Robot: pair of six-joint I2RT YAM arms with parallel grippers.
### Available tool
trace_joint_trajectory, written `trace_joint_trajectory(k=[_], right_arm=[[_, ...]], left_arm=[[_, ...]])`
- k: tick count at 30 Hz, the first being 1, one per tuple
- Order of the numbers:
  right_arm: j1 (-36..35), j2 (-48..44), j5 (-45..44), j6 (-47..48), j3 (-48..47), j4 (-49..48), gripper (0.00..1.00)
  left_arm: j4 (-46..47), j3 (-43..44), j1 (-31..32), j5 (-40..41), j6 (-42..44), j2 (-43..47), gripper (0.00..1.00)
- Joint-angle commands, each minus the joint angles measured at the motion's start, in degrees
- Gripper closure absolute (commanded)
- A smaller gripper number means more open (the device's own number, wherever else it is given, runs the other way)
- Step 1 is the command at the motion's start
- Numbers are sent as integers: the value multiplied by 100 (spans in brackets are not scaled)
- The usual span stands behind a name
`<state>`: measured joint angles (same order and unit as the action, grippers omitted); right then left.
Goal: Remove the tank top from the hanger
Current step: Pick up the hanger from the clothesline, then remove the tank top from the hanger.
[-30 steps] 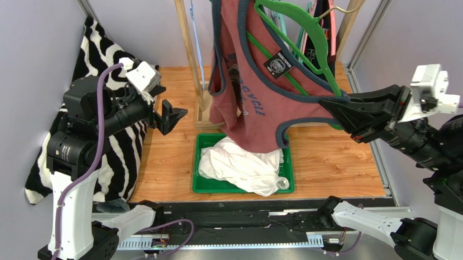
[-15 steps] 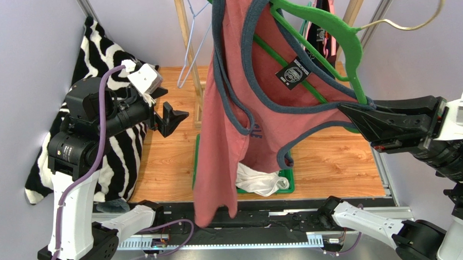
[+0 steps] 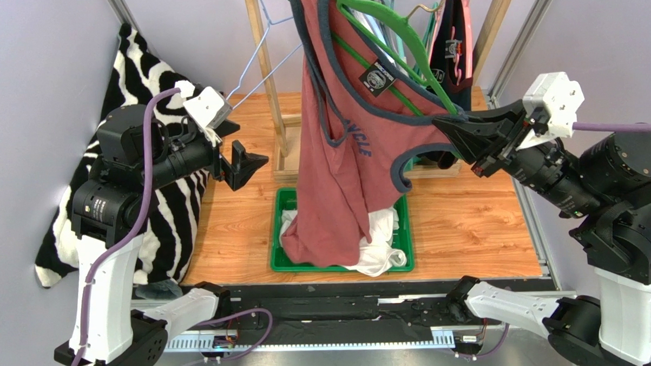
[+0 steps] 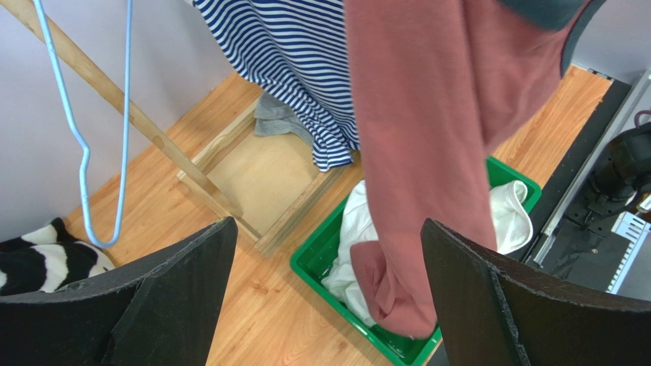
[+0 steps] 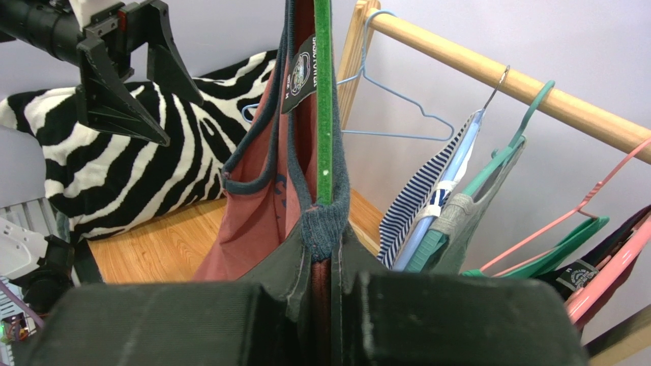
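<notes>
The tank top (image 3: 336, 150) is red with blue-grey trim and hangs on a green hanger (image 3: 389, 47) in front of the rack. Its hem droops into the green tray (image 3: 284, 262). My right gripper (image 3: 445, 134) is shut on the hanger's lower end, pinching the tank top's strap there. In the right wrist view the hanger (image 5: 325, 99) and the tank top (image 5: 260, 206) rise straight out of the shut right gripper (image 5: 325, 252). My left gripper (image 3: 251, 163) stands open to the left of the tank top, apart from it. In the left wrist view the left gripper (image 4: 325, 305) frames the tank top (image 4: 428, 152).
A wooden rack (image 3: 261, 63) holds other garments on hangers (image 3: 454, 40) and an empty blue hanger (image 4: 84, 152). A white cloth (image 3: 383, 238) lies in the tray. A striped shirt (image 4: 298, 61) hangs behind. Zebra-print fabric (image 3: 163, 213) covers the left side.
My right gripper has swung the hanger and tank top up towards the camera, then back to the rack. The hem now rests in the tray. The left arm has not moved.
</notes>
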<state>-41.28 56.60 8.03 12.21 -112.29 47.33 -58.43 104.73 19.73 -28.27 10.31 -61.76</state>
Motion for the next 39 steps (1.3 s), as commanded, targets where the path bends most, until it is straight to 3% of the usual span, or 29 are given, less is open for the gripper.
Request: trace_joint_trajectory(k=[1,10,14,19,23,27,31,34,39], right_arm=[[-3,-114,-92,212,-100,-489,100],[6,-378,655,308,637,126,100],[-3,-360,919,344,1024,575,100],[-3,-386,1717,440,1587,865,100],[-3,-316,2096,580,1886,979,100],[6,-281,2431,730,2009,1006,100],[6,-290,2659,783,1992,1041,100],[-3,-246,2861,766,2114,910,100],[-64,53,2976,766,2010,918,100]], left_arm=[[175,-22,-21,-143,15,120,1],[61,-49,-21,-187,199,155,1],[-326,223,-30,-38,884,129,1],[-1020,1093,-21,-924,2139,234,1],[-1143,1410,-21,-1540,2476,252,1],[-1205,876,-21,-2050,2634,234,1],[-1144,461,-21,-1665,3072,261,1],[-1371,557,-21,-1690,3371,147,1],[-1776,724,-21,-2471,3610,-3,1]])
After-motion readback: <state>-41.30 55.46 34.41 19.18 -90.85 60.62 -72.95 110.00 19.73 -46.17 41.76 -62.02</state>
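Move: The green hanger's free shoulder, wrapped in the red tank top, is about 11 cm ahead of the open left gripper, 6 cm to its right and 25 cm higher. Blue empty hanger: some 20 cm straight ahead of the left gripper, near its height. Green tray: level with that gripper, 20 cm right, about 44 cm down. From the right hand, already pinching the near shoulder, the free one is 16 cm ahead, 29 cm left, 17 cm up; the tray is 4 cm ahead, 16 cm left, 55 cm down. Keep the right grip on the hanger's shoulder and lower it about 17 cm over the tray, easing left and slightly back while the wrist tips down and swings counter-clockwise. Hold the left gripper wide open, then draw it back and up some 10 cm and bring it partway forward and down over the hanger's free shoulder, turning clockwise about 25 degrees. ##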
